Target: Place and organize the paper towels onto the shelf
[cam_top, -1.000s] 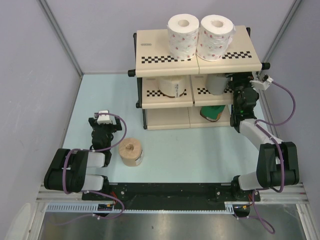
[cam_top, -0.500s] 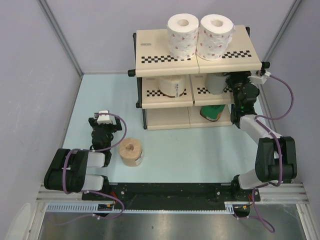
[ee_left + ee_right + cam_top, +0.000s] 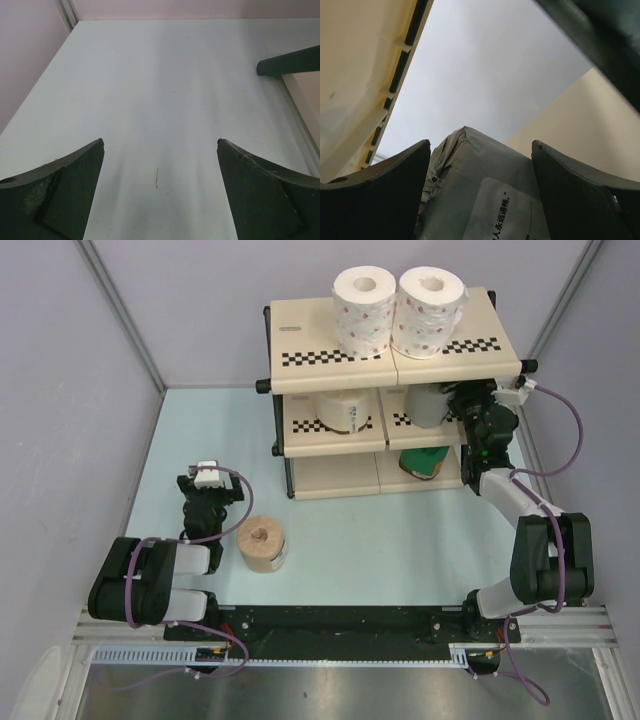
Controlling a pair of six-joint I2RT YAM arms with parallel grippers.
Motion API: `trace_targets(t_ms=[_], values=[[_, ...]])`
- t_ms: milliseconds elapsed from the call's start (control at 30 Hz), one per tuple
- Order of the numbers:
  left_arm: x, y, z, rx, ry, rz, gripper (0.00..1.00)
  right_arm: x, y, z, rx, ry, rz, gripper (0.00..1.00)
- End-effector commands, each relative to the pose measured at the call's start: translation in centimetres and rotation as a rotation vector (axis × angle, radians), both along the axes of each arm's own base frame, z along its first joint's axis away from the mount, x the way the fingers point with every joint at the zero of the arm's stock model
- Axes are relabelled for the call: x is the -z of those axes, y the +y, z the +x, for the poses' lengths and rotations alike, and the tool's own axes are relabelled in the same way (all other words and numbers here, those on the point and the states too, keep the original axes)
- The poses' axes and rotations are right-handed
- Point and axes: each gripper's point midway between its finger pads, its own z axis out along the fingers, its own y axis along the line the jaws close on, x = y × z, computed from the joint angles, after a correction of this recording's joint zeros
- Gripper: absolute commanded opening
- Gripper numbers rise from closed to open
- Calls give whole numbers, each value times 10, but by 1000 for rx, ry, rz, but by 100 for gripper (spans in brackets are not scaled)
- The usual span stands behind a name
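The shelf (image 3: 310, 332) stands at the back of the table. Two white paper towels with red dots (image 3: 363, 308) (image 3: 430, 308) sit on its top tier. A cream roll (image 3: 346, 410) is on the middle tier's left side, and a green roll (image 3: 424, 462) is on the bottom tier's right side. My right gripper (image 3: 462, 406) is open around the grey roll (image 3: 430, 405) at the right of the middle tier. Between the right gripper's (image 3: 480, 150) fingers, the grey roll's (image 3: 485, 195) wrapper fills the gap. A tan-brown roll (image 3: 262, 544) stands on the table beside my open left gripper (image 3: 209, 483) (image 3: 160, 150).
Grey walls close in the table on the left, back and right. A black shelf foot (image 3: 290, 64) shows at the right of the left wrist view. The underside of the top tier (image 3: 355, 75) hangs just over the grey roll.
My right gripper has moved a little farther into the middle tier. The left arm and the tan-brown roll have not moved.
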Motion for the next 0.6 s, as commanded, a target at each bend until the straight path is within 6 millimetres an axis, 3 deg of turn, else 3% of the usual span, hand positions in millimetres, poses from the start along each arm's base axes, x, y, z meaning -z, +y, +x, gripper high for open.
trace_targets(t_ms=[0,233,567], values=[[-19,-3,5,17,-65,-13,100,-19,36,-15,-127,-25,-59,86],[-18,-3,5,17,-63,-11,100,-32,48,-27,-73,-29,-63,86],[-18,-2,5,15,-63,-12,100,-28,63,-27,-48,-25,-8,87]])
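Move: The gray roll on the middle shelf lies about 8 cm to the left of my right hand, nearly level with it front to back, its middle some 3 cm lower; my open fingers are already against its right side. The cream roll stands on the same shelf, some 18 cm farther left. The green roll is on the bottom shelf, about 6 cm left, 2 cm nearer me and 20 cm below that hand. From my left hand the gray roll is roughly 50 cm right, 13 ahead and 18 up. With my right hand I push the gray roll sideways along the middle shelf towards the cream roll, going about 6 cm left and easing back some 2.5 cm towards the shelf's front, with height hardly changing. My fingers stay wide open and keep against the roll rather than closing on it; the wrist turns only some 5 degrees counter-clockwise, and the push eases off towards the end. ##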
